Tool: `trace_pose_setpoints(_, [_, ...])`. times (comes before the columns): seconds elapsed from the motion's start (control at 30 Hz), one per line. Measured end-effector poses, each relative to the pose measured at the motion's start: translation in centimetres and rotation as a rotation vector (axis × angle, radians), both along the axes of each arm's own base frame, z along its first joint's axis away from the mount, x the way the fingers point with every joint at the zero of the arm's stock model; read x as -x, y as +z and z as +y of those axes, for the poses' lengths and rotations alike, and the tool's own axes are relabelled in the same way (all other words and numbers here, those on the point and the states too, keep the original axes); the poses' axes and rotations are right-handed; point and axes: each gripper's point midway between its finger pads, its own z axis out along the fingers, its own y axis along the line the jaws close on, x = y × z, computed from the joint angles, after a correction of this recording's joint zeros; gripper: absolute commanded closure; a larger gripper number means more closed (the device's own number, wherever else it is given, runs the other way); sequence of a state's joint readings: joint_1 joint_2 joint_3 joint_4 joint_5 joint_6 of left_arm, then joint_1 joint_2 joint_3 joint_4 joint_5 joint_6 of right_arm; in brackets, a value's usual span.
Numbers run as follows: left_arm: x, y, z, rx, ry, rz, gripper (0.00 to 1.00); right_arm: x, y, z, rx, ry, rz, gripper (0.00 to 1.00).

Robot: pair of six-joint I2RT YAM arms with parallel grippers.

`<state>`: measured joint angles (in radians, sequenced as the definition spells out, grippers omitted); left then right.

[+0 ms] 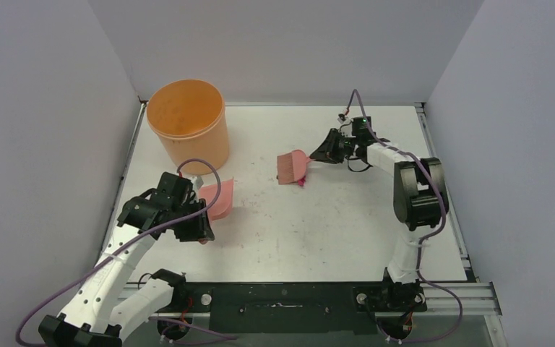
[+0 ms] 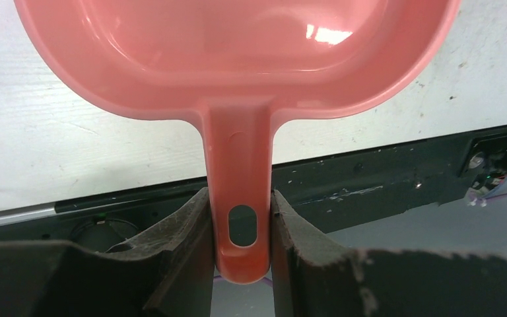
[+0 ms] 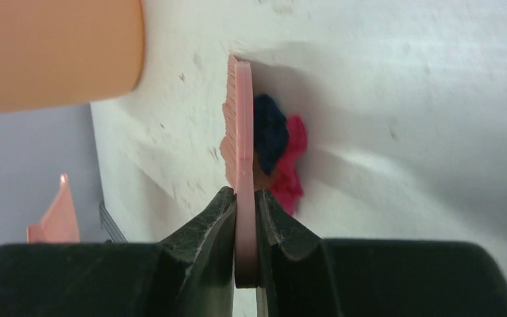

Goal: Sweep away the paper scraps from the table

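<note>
On the white table (image 1: 318, 231), a pink hand brush (image 1: 291, 167) stands on edge near the middle back, with my right gripper (image 1: 319, 154) shut on its handle. In the right wrist view the brush (image 3: 243, 119) is edge-on between the jaws of the right gripper (image 3: 245, 198). Two paper scraps, one dark blue (image 3: 270, 129) and one magenta (image 3: 292, 165), lie against its right face. From the top only a magenta scrap (image 1: 301, 181) peeks out below the brush. My left gripper (image 2: 241, 205) is shut on the handle of the pink dustpan (image 2: 237, 59), which sits at the left (image 1: 218, 199), apart from the brush.
A tall orange bucket (image 1: 188, 119) stands at the back left corner, behind the dustpan; it also fills the upper left of the right wrist view (image 3: 53, 53). Grey walls close in three sides. A black metal frame (image 1: 282, 300) runs along the near edge.
</note>
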<state>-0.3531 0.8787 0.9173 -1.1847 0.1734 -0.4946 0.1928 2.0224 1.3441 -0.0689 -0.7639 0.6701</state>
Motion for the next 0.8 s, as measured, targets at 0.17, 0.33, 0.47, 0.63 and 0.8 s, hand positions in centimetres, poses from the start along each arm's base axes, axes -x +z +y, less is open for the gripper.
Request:
trace_pose_setpoints(0.17, [0.2, -0.8, -0.6, -0.041, -0.086, 0.036, 1.00, 5.5, 1.2, -3.6, 0.100, 0.072, 0.014, 0.95])
trace_pose_setpoints(0.33, [0.7, -1.8, -2.1, -0.067, -0.188, 0.071, 1.00, 8.9, 5.2, -5.9, 0.188, 0.163, -0.067, 0.95])
trace_pose_setpoints(0.47, [1.1, -2.5, -3.8, -0.086, -0.282, 0.085, 1.00, 9.3, 10.3, -8.9, 0.281, 0.167, -0.213, 0.95])
trace_pose_setpoints(0.63, [1.5, -3.6, -5.8, -0.154, -0.405, 0.118, 1.00, 8.2, 16.6, -12.9, 0.531, 0.115, -0.467, 0.95])
trace_pose_setpoints(0.8, [0.7, -4.1, -8.3, -0.197, -0.507, 0.109, 1.00, 7.2, 17.8, -14.1, 0.768, 0.122, -0.559, 0.95])
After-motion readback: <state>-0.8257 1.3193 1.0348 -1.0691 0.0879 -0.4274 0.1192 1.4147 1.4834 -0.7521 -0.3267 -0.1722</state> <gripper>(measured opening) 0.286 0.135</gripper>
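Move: The pink scrap, just under the brush held in the right hand, lies about 4 cm left of that hand, 3 cm back and 8 cm below; the navy scrap sits some 6 cm left and level with it. The bin stands roughly 34 cm left and 5 cm farther out. From the left hand, holding the dustpan, the pink scrap is about 24 cm ahead, 26 cm right and 13 cm below. Right hand sweeps scraps back-right, then lifts the brush some 17 cm; left hand brings dustpan 8 cm right. ##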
